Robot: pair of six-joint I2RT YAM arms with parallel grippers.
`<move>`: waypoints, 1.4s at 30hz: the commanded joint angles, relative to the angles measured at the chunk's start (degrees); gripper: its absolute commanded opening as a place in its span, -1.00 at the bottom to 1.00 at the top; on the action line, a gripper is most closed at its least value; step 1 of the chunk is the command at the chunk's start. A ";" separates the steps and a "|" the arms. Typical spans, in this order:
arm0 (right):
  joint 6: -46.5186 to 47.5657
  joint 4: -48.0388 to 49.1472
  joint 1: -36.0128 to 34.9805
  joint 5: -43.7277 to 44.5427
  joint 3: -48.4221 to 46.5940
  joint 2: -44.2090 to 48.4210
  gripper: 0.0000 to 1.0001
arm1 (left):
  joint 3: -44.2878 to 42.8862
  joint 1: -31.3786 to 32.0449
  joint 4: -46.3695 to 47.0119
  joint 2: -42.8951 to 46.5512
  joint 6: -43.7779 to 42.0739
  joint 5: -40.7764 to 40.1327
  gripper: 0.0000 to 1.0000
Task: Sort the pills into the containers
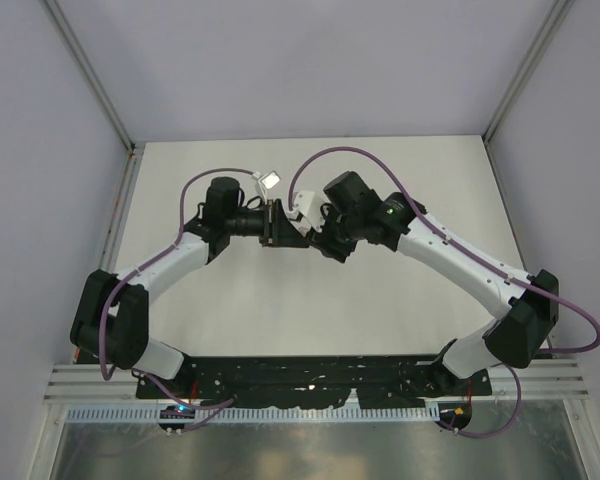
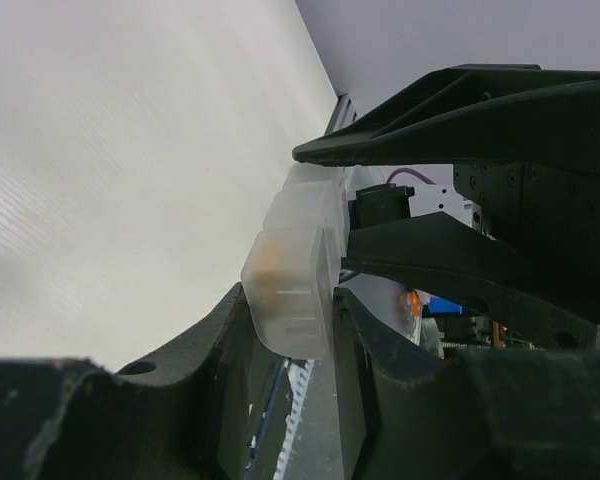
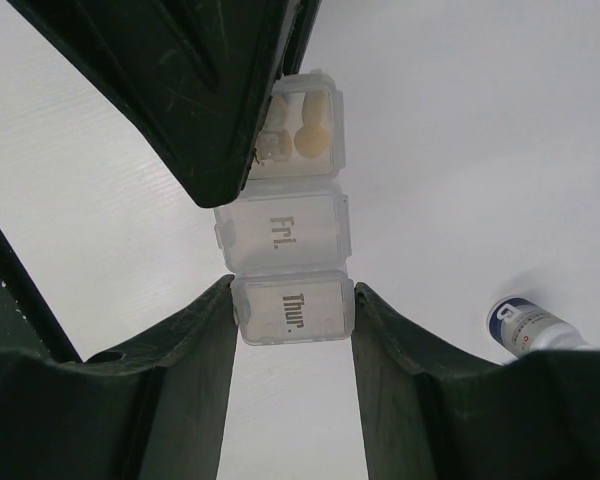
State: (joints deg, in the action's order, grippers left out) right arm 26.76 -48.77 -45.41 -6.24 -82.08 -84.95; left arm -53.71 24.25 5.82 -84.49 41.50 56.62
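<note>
A translucent pill box (image 3: 285,230) with compartments marked "Thur." and "Fri." hangs above the table between both arms. My right gripper (image 3: 292,290) is shut on its "Thur." end. My left gripper (image 2: 290,296) is shut on the opposite end compartment (image 2: 288,290), and its dark finger (image 3: 200,90) covers part of that compartment in the right wrist view. Pale orange pills (image 3: 313,140) show through the box wall, and a faint orange pill (image 2: 270,262) shows in the left wrist view. From above, the grippers (image 1: 276,222) (image 1: 306,224) meet at the box (image 1: 298,211). A small bottle (image 3: 528,328) with a blue label lies on the table.
A small white mount on the left wrist sits just behind the left gripper. White side walls and metal posts (image 1: 130,150) frame the white table (image 1: 310,300). The arms' black base rail (image 1: 310,375) runs along the near edge.
</note>
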 commanded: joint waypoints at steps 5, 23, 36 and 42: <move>-1.01 2.72 -0.12 -1.14 -2.82 -0.04 -0.63 | 1.24 -0.08 5.95 1.52 2.19 0.16 -0.94; -0.84 2.63 -0.03 -1.23 -2.12 0.48 -0.64 | 0.98 -1.05 4.28 1.34 0.34 -0.46 0.47; -1.71 3.07 3.91 -2.02 0.26 1.54 -0.64 | -0.95 -5.09 -4.58 5.82 -9.84 -5.11 0.67; -1.98 3.07 9.80 -5.10 2.89 1.89 -0.63 | -4.03 -6.85 -11.79 7.76 -16.09 -8.81 0.89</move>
State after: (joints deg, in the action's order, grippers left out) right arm 25.50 -47.51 -38.79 -8.93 -80.66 -85.25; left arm -54.17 18.52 -1.34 -79.20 31.40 50.63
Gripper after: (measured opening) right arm 0.505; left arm 0.916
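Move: The left fingers, pointing right, still pinch the pill container's end compartment, the one with pills in it, right at the pads. The right fingers keep hold of the Thur. compartment; from there the end compartment sticks out about 4 cm left, 2 cm forward and 2 cm up. The pill bottle stands on the table some 9 cm ahead of the right hand, about 12 cm to its right and 16 cm lower. While the right hand keeps its grip on the container and stays nearly still, the left fingers spread wide and let go of the end compartment, then the left hand backs off about 5 cm to the left and forward, turning some 10 degrees as its fingertips lift. As the left draws clear, the right hand carries the container about 3 cm to the right and forward, turning slightly clockwise. ##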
